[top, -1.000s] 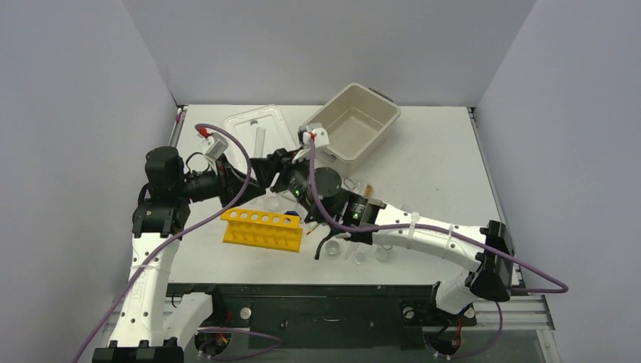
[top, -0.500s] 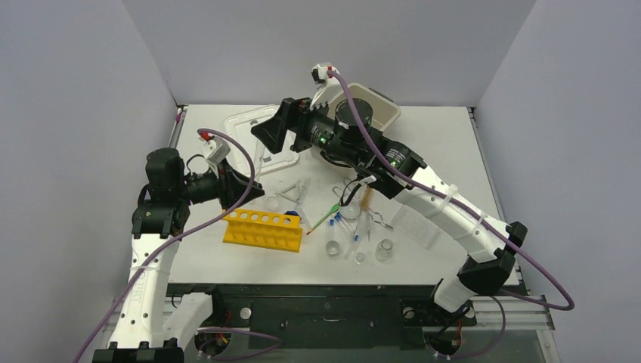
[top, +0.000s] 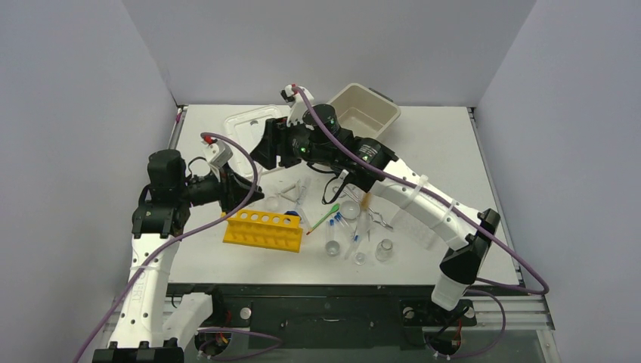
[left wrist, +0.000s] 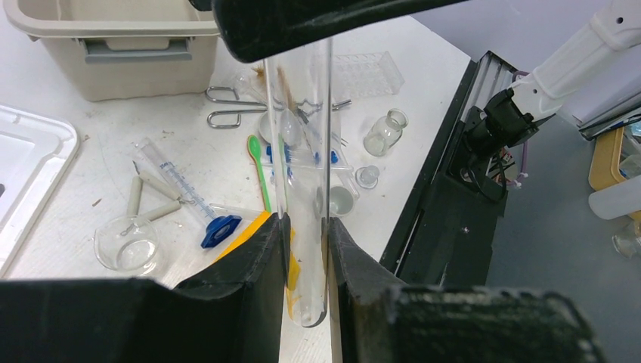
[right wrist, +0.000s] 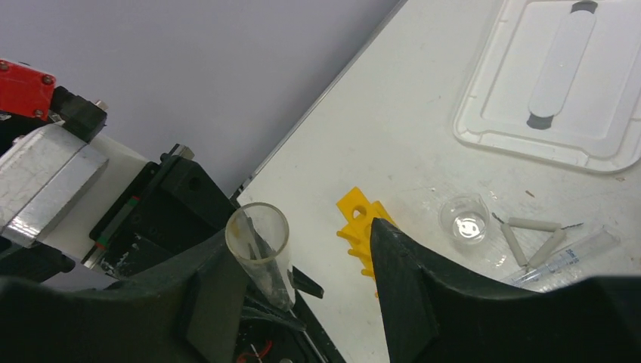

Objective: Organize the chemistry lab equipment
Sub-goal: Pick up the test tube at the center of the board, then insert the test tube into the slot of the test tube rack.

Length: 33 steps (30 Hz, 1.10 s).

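My left gripper (left wrist: 306,223) is shut on a clear test tube (left wrist: 302,151), held upright above the table near the yellow holed rack (top: 262,229). The right gripper (right wrist: 301,238) hangs open over the tube's mouth (right wrist: 258,231), which lies between its fingers, close to the left one; the other finger stands well apart. In the top view the right gripper (top: 266,147) sits just behind the left gripper (top: 236,189). On the table lie a small beaker (right wrist: 465,219), a syringe with a blue flange (left wrist: 181,193), a green spatula (left wrist: 261,170), a vial (left wrist: 384,132) and metal tongs (left wrist: 227,106).
A beige tub (top: 363,113) stands at the back of the table, with a white lid (top: 249,125) with a grey handle to its left. Small glassware and blue-capped tubes (top: 344,227) crowd the table's middle, right of the rack. The right arm stretches over them.
The right arm lifted away from the tube's top and came back down to it, with its jaws a little wider open. My left arm and its tube stayed put.
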{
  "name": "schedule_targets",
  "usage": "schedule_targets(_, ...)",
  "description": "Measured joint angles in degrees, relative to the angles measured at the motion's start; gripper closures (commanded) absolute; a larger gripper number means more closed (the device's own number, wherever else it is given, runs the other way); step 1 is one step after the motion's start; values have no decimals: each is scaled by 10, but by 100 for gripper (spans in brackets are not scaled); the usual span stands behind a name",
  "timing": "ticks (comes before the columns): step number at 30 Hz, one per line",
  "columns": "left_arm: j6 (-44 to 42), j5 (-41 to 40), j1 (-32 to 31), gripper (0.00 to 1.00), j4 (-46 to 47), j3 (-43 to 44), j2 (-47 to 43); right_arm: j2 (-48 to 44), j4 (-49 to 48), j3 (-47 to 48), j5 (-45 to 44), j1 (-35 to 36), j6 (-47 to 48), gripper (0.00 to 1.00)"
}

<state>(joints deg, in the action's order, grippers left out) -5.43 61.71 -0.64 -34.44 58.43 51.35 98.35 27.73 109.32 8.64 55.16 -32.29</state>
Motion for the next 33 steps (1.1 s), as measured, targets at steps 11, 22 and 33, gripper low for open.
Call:
schedule_targets(11, -40, -13, 0, 21, -25, 5, 8, 0, -15, 1, 31, 3, -21, 100)
schedule_targets(22, 3, -141, 57, 3, -90, 104, 84, -11, -12, -87, -90, 12, 46, 100)
schedule_targets(33, 28, -250, 157, 3, -123, 146, 128, 33, -59, -128, -221, 121, 153, 100)
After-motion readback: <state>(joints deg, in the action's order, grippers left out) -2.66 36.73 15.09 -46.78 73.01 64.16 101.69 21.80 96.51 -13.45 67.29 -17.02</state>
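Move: The upright test tube is already clasped low down by the left fingers, its middle about 4 cm above that hand point. It also stands between the right hand's still open fingers, about 1 cm back, 1 cm left and 3 cm below. From the right hand, the yellow rack lies about 5 cm left, 1 cm back and 35 cm down; the glass beaker is 8 cm ahead, 4 cm left, and the blue-footed cylinder 11 cm ahead, 4 cm right, both equally low. The right fingers close on the upper part of the test tube with barely a centimetre of shift; then the left fingers open wide and let go, that hand pulling away some 13 cm left and 9 cm forward, swinging about 40 degrees counter-clockwise. Keeping its grip, the right hand lowers the tube about 12 cm towards the yellow rack, ending slightly back and left, fingers tipping some 20 degrees further down. ##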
